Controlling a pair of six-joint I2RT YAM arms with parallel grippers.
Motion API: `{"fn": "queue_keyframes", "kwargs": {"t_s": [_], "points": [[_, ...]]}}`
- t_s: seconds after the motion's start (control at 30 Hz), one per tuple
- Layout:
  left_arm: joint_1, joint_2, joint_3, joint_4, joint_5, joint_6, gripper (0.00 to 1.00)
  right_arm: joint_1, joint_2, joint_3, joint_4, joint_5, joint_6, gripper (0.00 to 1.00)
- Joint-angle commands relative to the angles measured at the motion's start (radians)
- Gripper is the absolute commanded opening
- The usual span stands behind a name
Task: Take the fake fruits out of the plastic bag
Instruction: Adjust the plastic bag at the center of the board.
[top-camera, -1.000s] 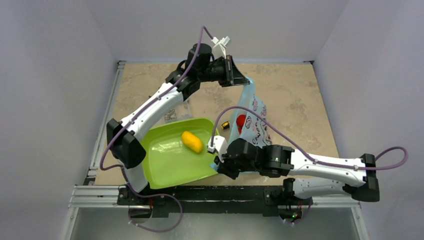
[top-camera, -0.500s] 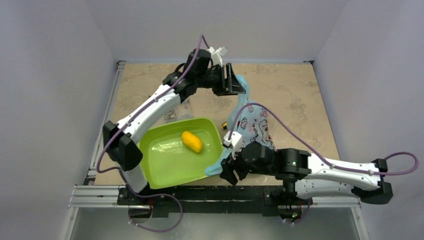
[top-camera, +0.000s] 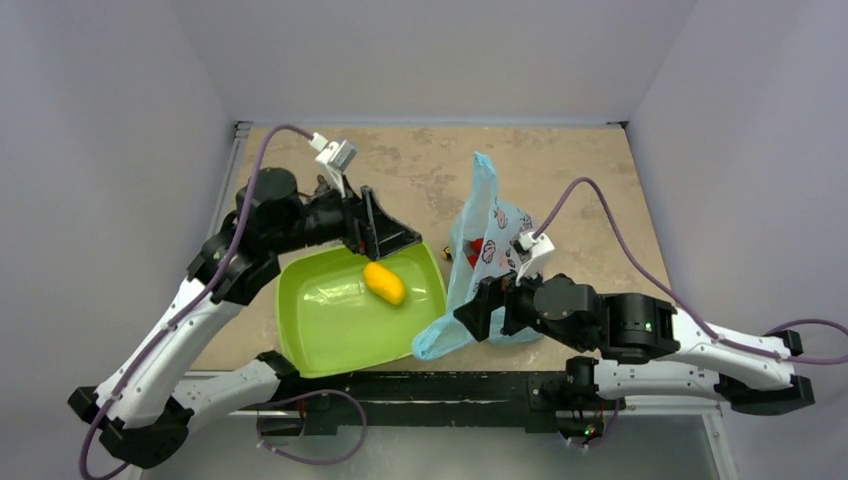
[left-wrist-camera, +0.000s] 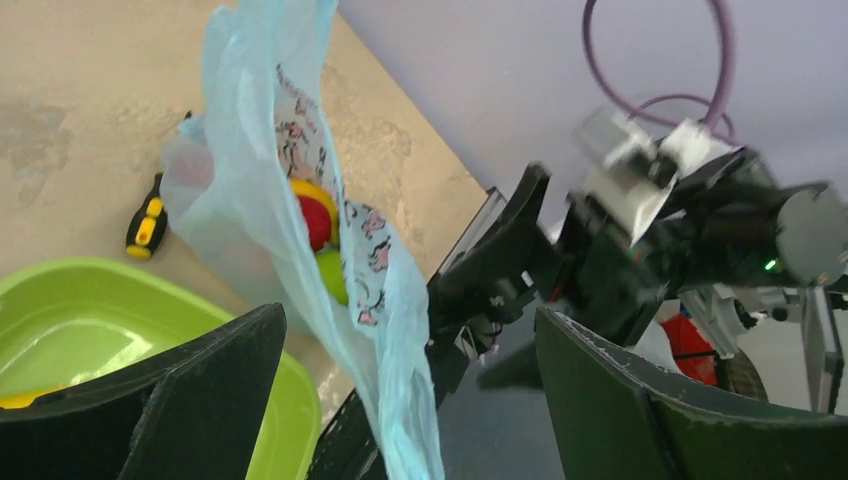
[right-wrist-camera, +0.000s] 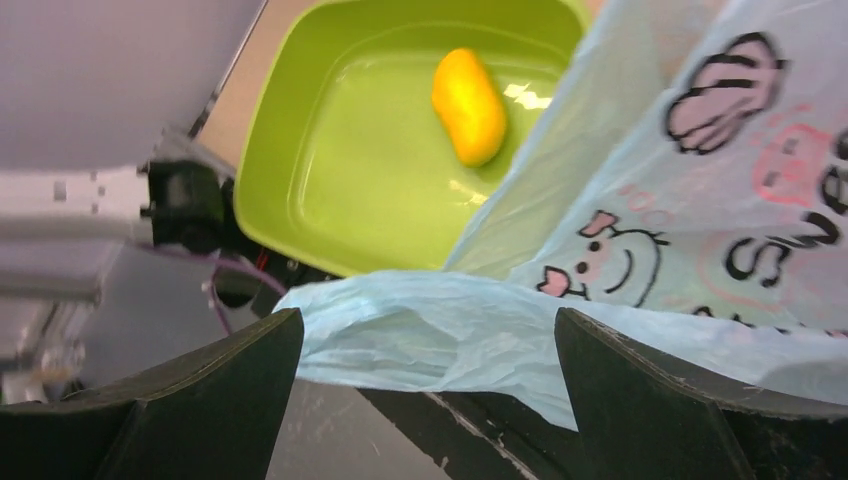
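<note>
The light blue plastic bag (top-camera: 478, 200) lies slumped on the table, right of the lime-green tray (top-camera: 320, 330). Fake fruits show through it: a red one (top-camera: 487, 247) from above, and red (left-wrist-camera: 315, 222), yellow (left-wrist-camera: 310, 190) and green (left-wrist-camera: 332, 275) ones in the left wrist view. My left gripper (top-camera: 392, 232) hovers open over the tray's back right corner, apart from the bag (left-wrist-camera: 300, 180). My right gripper (top-camera: 478, 318) is open at the bag's near end. A crumpled blue corner (right-wrist-camera: 430, 335) lies between its spread fingers, unpinched.
An orange-yellow oval fruit (top-camera: 383, 283) rests in the tray (right-wrist-camera: 330, 180). A small yellow-and-black tool (left-wrist-camera: 147, 220) lies on the table between tray and bag. The bag's near corner is by the tray's front right corner.
Both grippers have opened and let go of the bag, which has dropped onto the table. The left arm has swung back left to the tray; the right arm has drawn rightwards.
</note>
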Motion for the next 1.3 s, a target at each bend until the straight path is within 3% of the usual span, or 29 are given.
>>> {"fn": "queue_keyframes", "kwargs": {"t_s": [0.0,0.17,0.3,0.37,0.6,0.63,0.67,0.87,1.07,1.13,1.2,1.23,1.27], "points": [[-0.004,-0.091,-0.2,0.004,-0.058,-0.029,0.95,0.003,0.018,0.113,-0.238,0.289,0.318,0.99],[-0.101,-0.091,-0.35,0.136,-0.127,-0.137,0.87,-0.034,0.143,0.187,-0.38,0.394,0.409,0.99],[-0.228,-0.073,-0.398,0.177,-0.226,-0.157,0.75,-0.236,0.241,0.206,-0.302,0.26,0.216,0.99],[-0.278,-0.064,-0.405,0.187,-0.242,-0.159,0.69,-0.271,0.268,0.2,-0.261,0.215,0.151,0.98],[-0.478,0.003,-0.397,0.226,-0.311,-0.18,0.5,-0.308,0.344,0.163,-0.175,0.197,0.084,0.92],[-0.503,0.018,-0.393,0.229,-0.325,-0.081,0.49,-0.309,0.352,0.158,-0.179,0.211,0.089,0.9],[-0.527,0.032,-0.39,0.229,-0.34,-0.171,0.48,-0.31,0.364,0.151,-0.185,0.222,0.098,0.89],[-0.625,0.095,-0.345,0.195,-0.391,-0.158,0.39,-0.324,0.398,0.077,-0.127,0.222,0.093,0.86],[-0.675,0.122,-0.355,0.256,-0.341,-0.175,0.36,-0.364,0.429,0.043,-0.086,0.249,0.082,0.64],[-0.684,0.12,-0.386,0.304,-0.325,-0.199,0.35,-0.366,0.422,0.046,-0.11,0.28,0.085,0.43],[-0.691,0.123,-0.412,0.345,-0.311,-0.217,0.35,-0.366,0.394,0.041,-0.119,0.291,0.063,0.08],[-0.693,0.122,-0.419,0.346,-0.308,-0.218,0.36,-0.365,0.37,0.036,-0.123,0.297,0.051,0.0],[-0.695,0.115,-0.421,0.344,-0.306,-0.217,0.38,-0.366,0.336,0.026,-0.123,0.304,0.048,0.0]]}}
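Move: The bag's printed rim, where the right hand will pinch, lies about 12 cm ahead of that hand, 5 cm to its right and 9 cm lower. The red fruits inside the bag are 17 cm ahead, 1 cm left and 21 cm down; its upright far flap is 23 cm ahead, straight in line, 6 cm lower. From the left hand, the bag's loose near-left flap is about 12 cm back, 11 cm right and 25 cm below; the yellow fruit is 1 cm ahead, 1 cm left, 36 cm down. The bag's printed rim is pinched by the right hand, which goes forward about 12 cm and down, drifting right, swinging clockwise some 30 degrees and tipping its fingers steeper before they close. Meanwhile the near-left flap is approached by the left hand: mostly straight down at first, then back and right towards it, fingers narrowing from wide to about a third open. ##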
